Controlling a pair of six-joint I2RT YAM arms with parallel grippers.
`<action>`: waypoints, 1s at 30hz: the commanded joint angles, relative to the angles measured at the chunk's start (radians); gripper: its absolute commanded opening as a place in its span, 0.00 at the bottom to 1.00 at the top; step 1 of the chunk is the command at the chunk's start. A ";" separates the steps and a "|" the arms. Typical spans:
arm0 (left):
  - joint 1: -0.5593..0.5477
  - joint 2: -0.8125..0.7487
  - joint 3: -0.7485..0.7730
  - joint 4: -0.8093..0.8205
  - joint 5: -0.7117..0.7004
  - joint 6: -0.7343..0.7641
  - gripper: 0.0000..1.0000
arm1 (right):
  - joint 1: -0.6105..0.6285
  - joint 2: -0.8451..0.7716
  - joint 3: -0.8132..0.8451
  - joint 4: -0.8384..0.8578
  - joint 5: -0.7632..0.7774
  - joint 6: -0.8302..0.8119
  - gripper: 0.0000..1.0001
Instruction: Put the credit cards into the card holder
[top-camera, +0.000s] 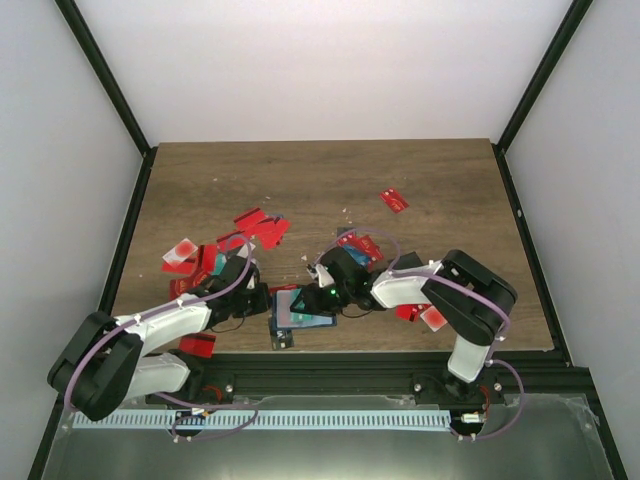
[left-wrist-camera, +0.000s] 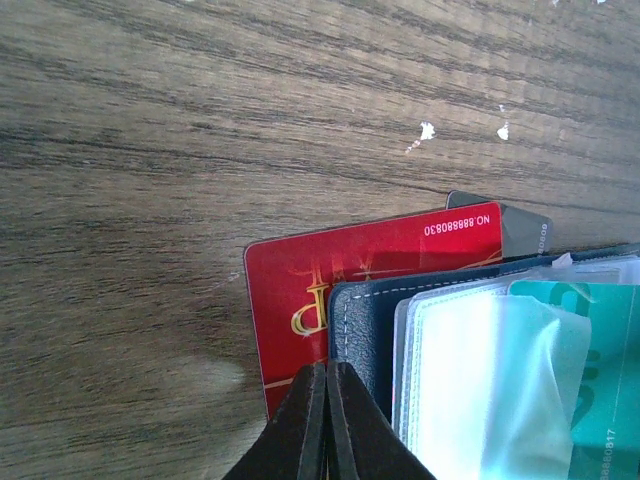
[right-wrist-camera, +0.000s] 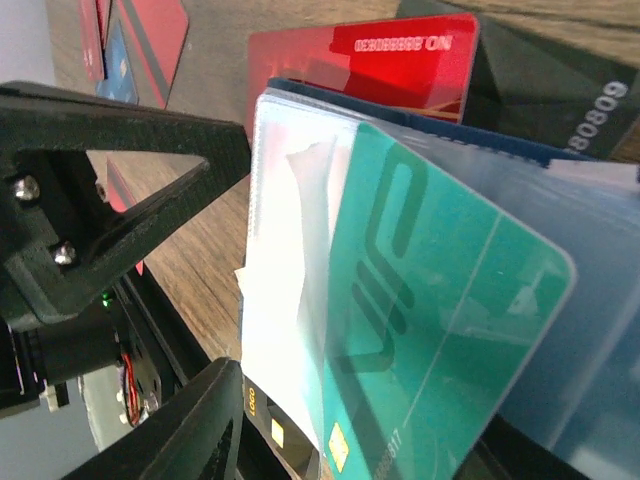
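Note:
The navy card holder (top-camera: 292, 312) lies open near the front edge, its clear sleeves (left-wrist-camera: 470, 370) fanned up. A teal card (right-wrist-camera: 430, 300) sits partly inside one sleeve, between the spread fingers of my right gripper (right-wrist-camera: 340, 455), which is open; its left finger (right-wrist-camera: 190, 425) stands clear of the card. My left gripper (left-wrist-camera: 327, 400) is shut, its tips resting at the edge of the holder's cover (left-wrist-camera: 365, 320). Under the holder lie a red card (left-wrist-camera: 320, 265) and a dark card (left-wrist-camera: 522, 230). In the top view the left gripper (top-camera: 262, 300) and right gripper (top-camera: 318, 292) flank the holder.
Red cards lie scattered: a pile (top-camera: 260, 228) behind the left arm, more at the left (top-camera: 180, 255), one far right (top-camera: 395, 200), some by the right arm (top-camera: 360, 245). A black card (top-camera: 283, 340) pokes out in front of the holder. The table's front edge is close.

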 joint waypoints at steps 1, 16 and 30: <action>0.002 -0.014 -0.011 -0.008 -0.007 0.003 0.04 | 0.008 -0.010 0.027 -0.124 0.046 -0.052 0.50; -0.001 0.015 -0.006 0.010 0.015 0.017 0.04 | 0.112 0.099 0.252 -0.370 0.162 -0.156 0.63; -0.001 0.001 -0.019 0.014 0.013 0.012 0.04 | 0.147 0.151 0.371 -0.539 0.231 -0.196 0.68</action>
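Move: The teal card lies tilted, partly inside the card holder's clear sleeve, about 2 cm ahead of the right hand, 1 cm to its right and 1 cm below. A red card sticks out past the holder's far edge, some 4 cm ahead and 3 cm left of the right hand; the black logo card is 7 cm back and 4 cm left. From the left hand, the teal card is roughly 8 cm right and 2 cm back. Finish opening the right gripper around the teal card, rising barely half a centimetre, then push about 3 cm to the left along the sleeve towards the left gripper, tipping the fingers some 15 degrees steeper. Keep the left gripper shut, its tips against the holder's left edge, letting it yield about half a centimetre left. ##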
